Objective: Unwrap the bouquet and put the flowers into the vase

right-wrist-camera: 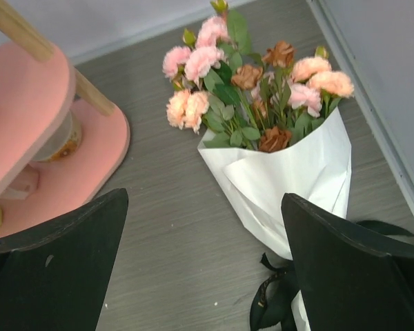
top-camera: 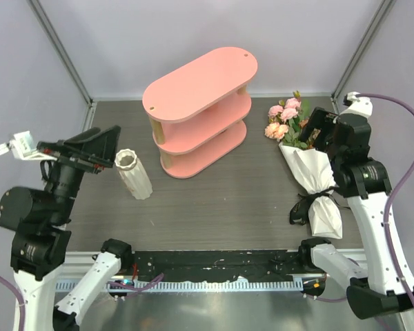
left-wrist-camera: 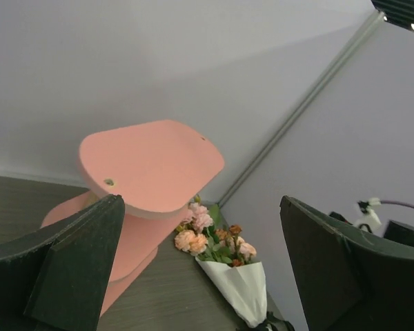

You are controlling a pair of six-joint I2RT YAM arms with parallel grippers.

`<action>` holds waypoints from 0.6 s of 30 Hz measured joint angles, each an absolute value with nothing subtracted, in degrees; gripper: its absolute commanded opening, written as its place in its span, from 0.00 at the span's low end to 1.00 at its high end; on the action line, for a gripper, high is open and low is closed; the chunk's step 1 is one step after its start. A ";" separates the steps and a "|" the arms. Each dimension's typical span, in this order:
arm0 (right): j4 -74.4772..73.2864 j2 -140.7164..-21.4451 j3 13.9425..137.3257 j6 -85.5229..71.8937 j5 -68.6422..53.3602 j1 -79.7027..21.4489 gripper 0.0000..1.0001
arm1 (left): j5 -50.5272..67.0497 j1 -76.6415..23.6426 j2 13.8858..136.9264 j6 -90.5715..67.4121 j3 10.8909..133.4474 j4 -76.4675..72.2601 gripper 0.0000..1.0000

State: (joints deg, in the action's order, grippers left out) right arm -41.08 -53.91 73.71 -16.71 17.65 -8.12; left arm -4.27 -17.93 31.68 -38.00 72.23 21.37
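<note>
The bouquet [top-camera: 309, 172] lies flat at the right of the table. Its white paper cone [right-wrist-camera: 283, 172] is tied with black ribbon [right-wrist-camera: 276, 303], and the flowers [right-wrist-camera: 252, 76] point toward the back wall. My right gripper [top-camera: 326, 131] hovers open high above the bouquet. In the right wrist view the gripper [right-wrist-camera: 205, 200] has table, part of the paper cone and some black ribbon between its fingers. The white ribbed vase [top-camera: 133, 174] stands upright at the left. My left gripper [top-camera: 107, 148] is raised beside the vase, open and empty. In the left wrist view the gripper [left-wrist-camera: 200, 227] faces the far bouquet [left-wrist-camera: 238, 283].
A pink oval three-tier shelf [top-camera: 200, 110] stands in the middle toward the back, between vase and bouquet. Grey enclosure walls with metal corner posts [top-camera: 352, 62] close off the back and sides. The ribbon's loose ends [top-camera: 303, 207] trail on the table left of the cone.
</note>
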 measured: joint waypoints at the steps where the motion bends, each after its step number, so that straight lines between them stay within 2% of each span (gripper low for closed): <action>1: -41.39 -55.09 73.73 -16.99 17.65 -8.12 1.00 | -1.91 -17.93 33.67 -38.04 73.89 21.74 1.00; 8: -43.35 -66.26 72.23 -19.14 16.10 -8.12 1.00 | 20.86 -18.15 54.96 -40.16 86.00 21.34 1.00; 11: -43.35 -66.39 68.38 -20.16 16.40 -8.14 1.00 | 25.28 -20.58 63.11 -41.52 89.12 21.61 1.00; 15: -43.11 -65.54 63.99 -24.29 20.95 -6.17 1.00 | 24.67 -31.68 70.61 -39.90 91.42 24.38 1.00; 18: -42.46 -64.86 60.64 -28.10 24.45 -1.06 1.00 | 19.97 -44.66 75.20 -36.12 95.81 27.24 1.00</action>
State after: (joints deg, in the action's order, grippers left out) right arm -42.46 -64.86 60.64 -28.10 24.45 -1.06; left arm 19.97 -44.66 75.20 -36.12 95.81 27.24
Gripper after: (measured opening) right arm 0.996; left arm 0.996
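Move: The black ribbon tied round the bouquet lies about 8 cm to the right of the right hand, 5 cm back and some 27 cm below. From that hand the flower heads are roughly 16 cm ahead and 6 cm right, about as low. From the left hand the ribbon is some 55 cm right, 8 cm ahead and 44 cm down; the pink shelf stands 22 cm ahead and 20 cm right, the vase about 8 cm ahead and 2 cm right. The right hand drops about 15 cm towards the ribbon, the left sweeps some 25 cm right; both stay open. ##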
